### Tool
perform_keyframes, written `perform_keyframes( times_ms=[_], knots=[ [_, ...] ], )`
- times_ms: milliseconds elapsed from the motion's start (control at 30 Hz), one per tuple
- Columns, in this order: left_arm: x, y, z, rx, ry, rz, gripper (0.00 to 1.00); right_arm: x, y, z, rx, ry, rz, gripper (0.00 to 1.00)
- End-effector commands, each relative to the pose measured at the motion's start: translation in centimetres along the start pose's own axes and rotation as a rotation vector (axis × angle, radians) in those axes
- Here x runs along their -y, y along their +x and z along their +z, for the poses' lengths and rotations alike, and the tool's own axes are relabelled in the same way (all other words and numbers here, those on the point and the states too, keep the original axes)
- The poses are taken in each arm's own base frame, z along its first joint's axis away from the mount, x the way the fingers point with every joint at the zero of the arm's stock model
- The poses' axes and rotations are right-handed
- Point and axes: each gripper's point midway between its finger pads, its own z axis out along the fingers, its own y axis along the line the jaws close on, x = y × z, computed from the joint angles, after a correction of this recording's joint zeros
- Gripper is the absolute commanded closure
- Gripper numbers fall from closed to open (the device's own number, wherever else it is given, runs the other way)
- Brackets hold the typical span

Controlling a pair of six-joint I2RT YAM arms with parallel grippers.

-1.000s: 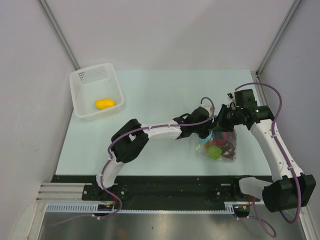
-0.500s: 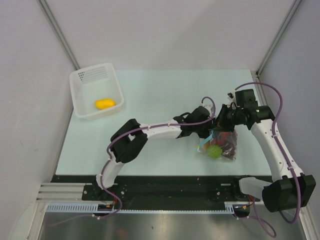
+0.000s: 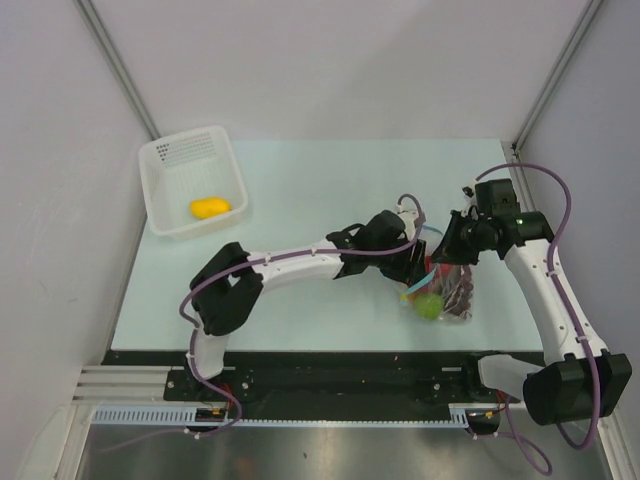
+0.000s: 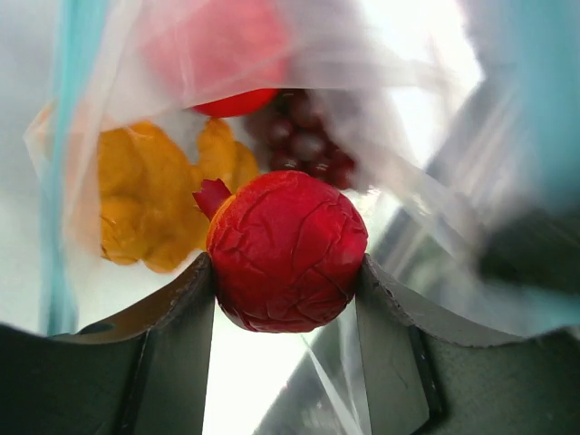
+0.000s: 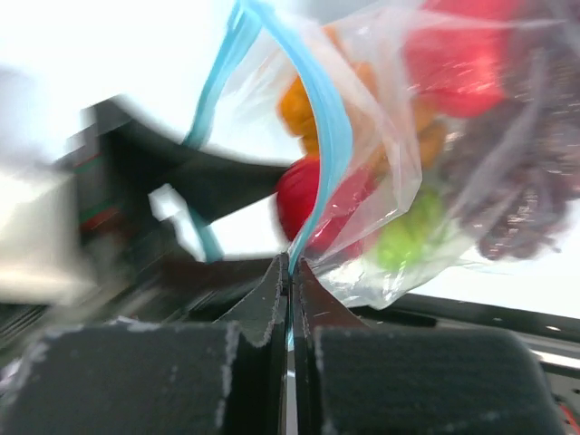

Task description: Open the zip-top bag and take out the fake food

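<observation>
The clear zip-top bag (image 3: 447,296) lies at the table's front right, its mouth held open. My right gripper (image 5: 291,265) is shut on the bag's blue zip strip (image 5: 328,118) and holds that edge up. My left gripper (image 4: 286,272) reaches inside the bag mouth and is shut on a red round fruit (image 4: 286,251), pressed between both fingers. Deeper inside sit an orange piece (image 4: 149,208), a dark grape bunch (image 4: 304,140) and another red fruit (image 4: 237,101). A green round fruit (image 3: 429,306) shows through the plastic in the top view.
A white perforated basket (image 3: 166,212) stands at the back left with a yellow piece (image 3: 209,208) in it. The table's front edge (image 3: 300,350) runs just below the bag.
The left gripper has risen a little in the bag mouth and closed on the red fruit. The right gripper has kept its hold on the zip strip.
</observation>
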Motion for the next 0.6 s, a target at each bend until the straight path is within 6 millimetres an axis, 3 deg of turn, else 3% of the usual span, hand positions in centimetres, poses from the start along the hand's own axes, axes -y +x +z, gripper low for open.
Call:
perform_keyframes(
  times_ms=[0, 133, 333, 367, 400, 467, 533, 567],
  knots=[
    [4.0, -3.9, -5.0, 0.123, 0.108, 0.104, 1.00, 1.6, -1.6, -0.7, 0.079, 0.094, -0.046, 1.00],
    [3.2, -4.4, -6.8, 0.139, 0.068, 0.113, 1.00, 1.8, -1.7, -0.7, 0.084, 0.102, -0.049, 1.00],
    [0.8, -6.6, -11.5, 0.237, 0.034, 0.044, 1.00, 1.7, -2.0, -0.5, 0.086, 0.094, -0.044, 1.00],
    [-0.9, -7.0, -12.3, 0.255, 0.007, 0.022, 1.00, 1.7, -2.0, -0.5, 0.086, 0.092, -0.044, 1.00],
    [-0.9, -7.9, -13.9, 0.293, 0.006, 0.018, 1.00, 1.7, -2.1, -0.4, 0.086, 0.090, -0.041, 1.00],
    [-3.4, -9.1, -15.8, 0.339, -0.042, -0.014, 1.00, 1.6, -2.1, -0.3, 0.081, 0.086, -0.042, 1.00],
    [-4.5, -10.2, -18.1, 0.388, -0.070, -0.023, 1.00, 1.6, -2.0, -0.1, 0.072, 0.086, -0.043, 1.00],
    [-6.6, -11.0, -19.4, 0.419, -0.113, -0.049, 1.00, 1.6, -2.1, 0.0, 0.073, 0.086, -0.044, 1.00]
  ],
)
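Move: The left hand grips the round red food inside the bag mouth. The white bin it goes to has its middle some 52 cm to the left, 29 cm ahead and a few cm lower; the yellow fruit in the bin lies about 47 cm left and 21 cm ahead. The bag's middle is about 4 cm right of this hand, 1 cm back and 4 cm below. From the right hand, pinching the rim, it is straight below, about 12 cm down and 4 cm right. Keeping its grip on the red food, the left hand lifts nearly straight up out of the bag mouth for about 7 cm, then swings left and forward while still rising, some 12 cm left in all, towards the white bin, turning slightly counter-clockwise late on. The right hand stays shut on the blue rim and eases about 2 cm to the right, slowing to a stop. ##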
